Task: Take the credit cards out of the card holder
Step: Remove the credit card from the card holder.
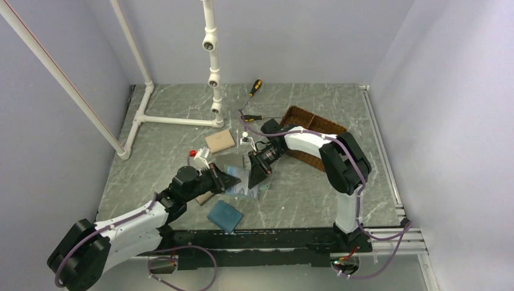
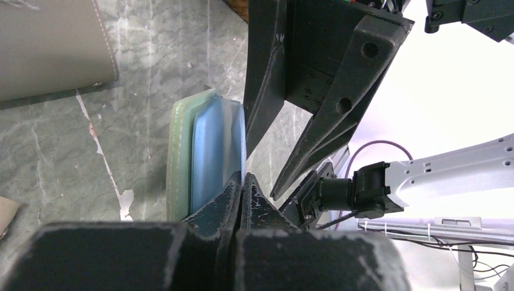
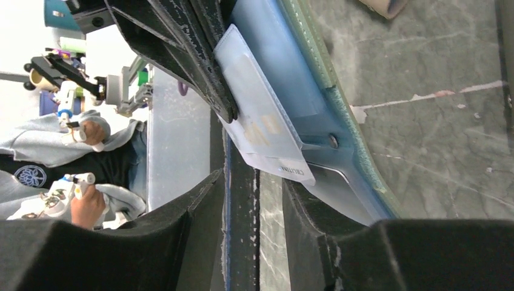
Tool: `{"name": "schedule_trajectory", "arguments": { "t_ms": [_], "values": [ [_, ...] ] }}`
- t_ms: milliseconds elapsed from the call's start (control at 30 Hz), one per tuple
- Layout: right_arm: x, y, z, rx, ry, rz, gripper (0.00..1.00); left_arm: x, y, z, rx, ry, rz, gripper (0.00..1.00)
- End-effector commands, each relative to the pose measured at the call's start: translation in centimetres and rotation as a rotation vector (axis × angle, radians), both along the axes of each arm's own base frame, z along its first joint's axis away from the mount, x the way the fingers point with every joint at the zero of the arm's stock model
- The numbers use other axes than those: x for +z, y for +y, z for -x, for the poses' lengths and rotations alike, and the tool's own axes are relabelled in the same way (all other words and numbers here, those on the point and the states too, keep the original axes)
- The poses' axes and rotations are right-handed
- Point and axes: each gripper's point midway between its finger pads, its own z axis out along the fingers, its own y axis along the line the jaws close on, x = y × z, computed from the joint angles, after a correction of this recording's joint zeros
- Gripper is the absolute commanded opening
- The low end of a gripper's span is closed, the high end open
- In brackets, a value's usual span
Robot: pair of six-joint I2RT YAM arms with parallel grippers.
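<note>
The sage-green card holder (image 1: 245, 187) is held open above the table, its pale blue-green inside (image 3: 285, 66) facing up. My left gripper (image 2: 242, 182) is shut on the card holder's near edge (image 2: 206, 151). A pale whitish credit card (image 3: 267, 130) sticks halfway out of a pocket. My right gripper (image 3: 254, 182) hovers just over the holder with its jaws apart. In the top view the right gripper (image 1: 260, 174) faces the left gripper (image 1: 229, 179) closely.
A darker blue wallet (image 1: 224, 216) lies near the front. A tan wallet (image 1: 219, 140) and a grey one (image 2: 48, 48) sit behind the holder. The woven basket (image 1: 312, 136) is at the back right, near two screwdrivers (image 1: 256, 88). A white pipe frame (image 1: 176, 120) stands at the back left.
</note>
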Motion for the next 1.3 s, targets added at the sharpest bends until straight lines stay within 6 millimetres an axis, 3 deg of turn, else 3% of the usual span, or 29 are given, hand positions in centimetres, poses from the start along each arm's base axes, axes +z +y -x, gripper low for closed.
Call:
{"name": "schedule_trajectory", "arguments": {
  "t_ms": [0,433,633,733,867,1100,1267],
  "values": [
    [3.5,0.4,0.1,0.012,-0.013,-0.127,0.44,3.4,-0.1,-0.6,0.02,-0.094,0.094,0.0],
    [5.1,0.9,0.1,-0.019,0.095,-0.181,0.42,5.8,-0.8,-0.3,-0.023,-0.16,0.161,0.0],
    [5.3,0.8,-0.1,-0.028,0.119,-0.19,0.2,5.5,-1.0,-0.4,-0.029,-0.154,0.163,0.0],
    [5.4,0.6,-0.3,-0.034,0.124,-0.193,0.03,5.1,-0.8,-0.3,-0.022,-0.141,0.154,0.0],
    [5.0,0.4,-0.4,-0.034,0.097,-0.181,0.0,4.4,-0.2,-0.4,0.013,-0.125,0.129,0.0],
    [3.9,0.2,-0.6,-0.026,0.061,-0.151,0.0,3.5,0.6,0.3,0.017,-0.108,0.105,0.27],
    [3.6,0.0,-0.6,-0.014,0.028,-0.147,0.0,2.3,0.4,0.9,-0.013,-0.09,0.08,0.31]
  ]
}}
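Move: The edge of the white, orange-marked leaf of the open card holder lies between my right hand's spread fingers, about 1 cm to the left and level with them. From my left fingers, already shut on the leaf, that edge is about 3 cm right and 2 cm back. Counted from my right hand, the card holder is 2 cm left, 1 cm ahead and 3 cm below; the blue wallet 9 cm left and 9 cm back, and the grey wallet 7 cm left and 10 cm ahead, both some 9 cm below. I pass the white leaf from my left hand to my right. Still pinching it, my left hand lifts about 3 cm; my right rises alongside by as much, tilts some 10 degrees, and shuts its fingers on the leaf's edge. Only then do my left fingers open part way to let go, while both hands ease down slightly. ##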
